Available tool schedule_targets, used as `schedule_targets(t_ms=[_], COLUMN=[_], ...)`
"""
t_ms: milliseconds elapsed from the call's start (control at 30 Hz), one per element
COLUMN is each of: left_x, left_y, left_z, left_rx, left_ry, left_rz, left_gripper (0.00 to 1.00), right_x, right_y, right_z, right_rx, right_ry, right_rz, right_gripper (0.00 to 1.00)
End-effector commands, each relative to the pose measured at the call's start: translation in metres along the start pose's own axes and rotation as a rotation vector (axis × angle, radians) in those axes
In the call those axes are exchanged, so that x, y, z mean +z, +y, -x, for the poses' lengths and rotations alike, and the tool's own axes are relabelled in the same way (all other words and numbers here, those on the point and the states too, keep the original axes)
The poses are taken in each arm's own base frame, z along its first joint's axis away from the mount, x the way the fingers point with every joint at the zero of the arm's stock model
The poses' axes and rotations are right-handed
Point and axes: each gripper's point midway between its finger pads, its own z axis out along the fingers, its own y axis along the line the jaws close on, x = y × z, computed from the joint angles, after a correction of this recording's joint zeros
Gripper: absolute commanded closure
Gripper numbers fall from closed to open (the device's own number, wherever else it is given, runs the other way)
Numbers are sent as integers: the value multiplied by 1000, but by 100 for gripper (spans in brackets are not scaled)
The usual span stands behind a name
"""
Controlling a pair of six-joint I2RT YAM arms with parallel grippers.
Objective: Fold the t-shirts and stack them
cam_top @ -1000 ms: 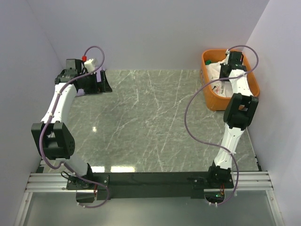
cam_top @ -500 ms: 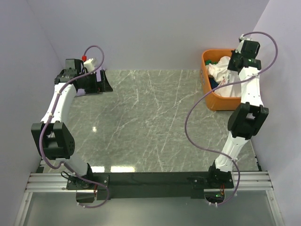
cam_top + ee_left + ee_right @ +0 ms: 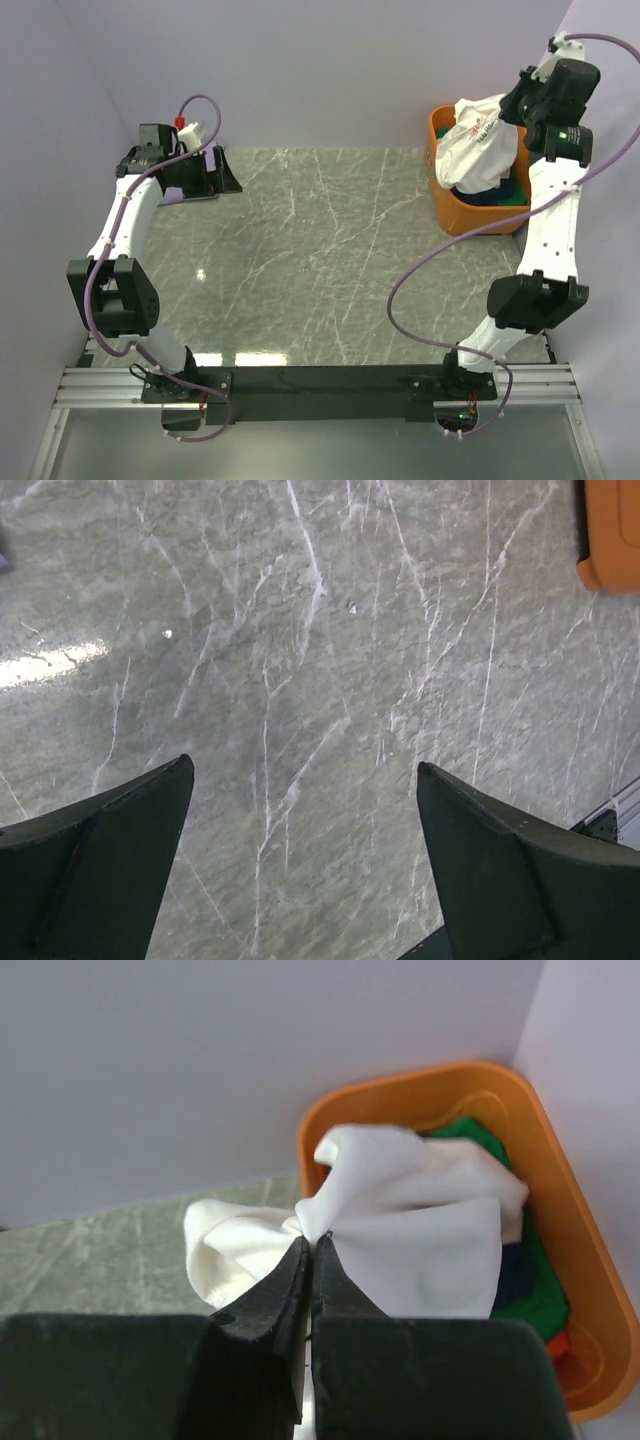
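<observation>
A white t-shirt (image 3: pixel 478 150) with a little red lettering hangs bunched above the orange tub (image 3: pixel 447 207) at the back right. My right gripper (image 3: pixel 313 1237) is shut on a pinch of its cloth (image 3: pixel 400 1220), raised high over the tub. Green (image 3: pixel 537 1285) and dark blue (image 3: pixel 514 1272) t-shirts lie in the tub beneath it. My left gripper (image 3: pixel 303 775) stands open over bare marble at the back left (image 3: pixel 215 172), with nothing between its fingers. A lavender scrap (image 3: pixel 170 197) peeks out beside the left arm.
The orange tub (image 3: pixel 575 1230) sits in the back right corner against the walls. The marble tabletop (image 3: pixel 320 260) spreads between the two arms. Walls close in the left, back and right sides.
My right gripper has shut on the white t-shirt down in the tub and risen high, drawing the shirt up out of the tub. The left arm has stayed still.
</observation>
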Motion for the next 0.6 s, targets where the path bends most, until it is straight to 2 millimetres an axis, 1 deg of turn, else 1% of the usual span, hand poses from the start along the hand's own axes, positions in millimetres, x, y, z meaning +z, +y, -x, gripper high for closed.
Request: schedule_targets(t_ms=[0,33,67,100,167,200,233,267,300,367,400,500,533,567], left_x=[-16,-18,-19,-21,-25,-26,-28,-32,-35,-43,-45,-56,-59,-65], left_y=[-20,-21,-24,-26,-31,-32,-34,-37,-39,-42,-44,-47,-48,-50], left_z=[32,33,37,38,45,46,48,52,53,56,58,62,63,65], left_rx=[47,44,48,48,50,50,53,57,59,63,68,75,73,80], left_ry=[-99,-102,-109,-114,-136,-139,-146,-163,-169,-194,-203,-242,-251,-269], left_rz=[-47,-51,-59,-65,-72,-77,-80,-83,-81,-77,-73,-63,-58,-52], left_gripper=[1,1,1,1,1,1,1,1,0,1,1,1,1,1], right_x=[-68,-85,-96,-115,-135,-154,-161,-173,-192,-212,-226,-251,-260,-262], right_y=[54,65,73,91,108,125,127,140,154,166,180,198,209,215], right_z=[90,100,109,117,128,132,137,143,147,158,159,165,163,161], right_rx=[-45,-58,-77,-91,-123,-135,-153,-157,-160,-160,-154,-142,-140,-142], right_ry=[-288,-326,-358,-397,-451,-483,-512,-548,-582,-642,-661,-708,-715,-718], right_rz=[131,156,179,220,261,303,295,327,370,405,456,534,581,609], right_gripper=[100,100,100,100,100,100,100,100,100,100,100,100,100,100])
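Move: The white shirt hangs pinched in the right gripper; the bare middle of the table, where there is room for it, lies about 40 cm to that hand's left, 15 cm back and 42 cm below. The orange bin is some 8 cm ahead, 4 cm right and 34 cm below, with the dark blue shirt in it about 6 cm ahead, 4 cm right and 34 cm below. From the open left gripper, the table middle is about 20 cm right, 8 cm back and 22 cm down. Keep the white shirt pinched in the shut right gripper and carry it up, left and back in one quick sweep, about 20 cm up and nearly as far left, away from the bin and over towards the table middle. Tip the fingers up some 35 degrees while turning them counter-clockwise. Raise the empty left gripper about 5 cm, fingers wide open. ##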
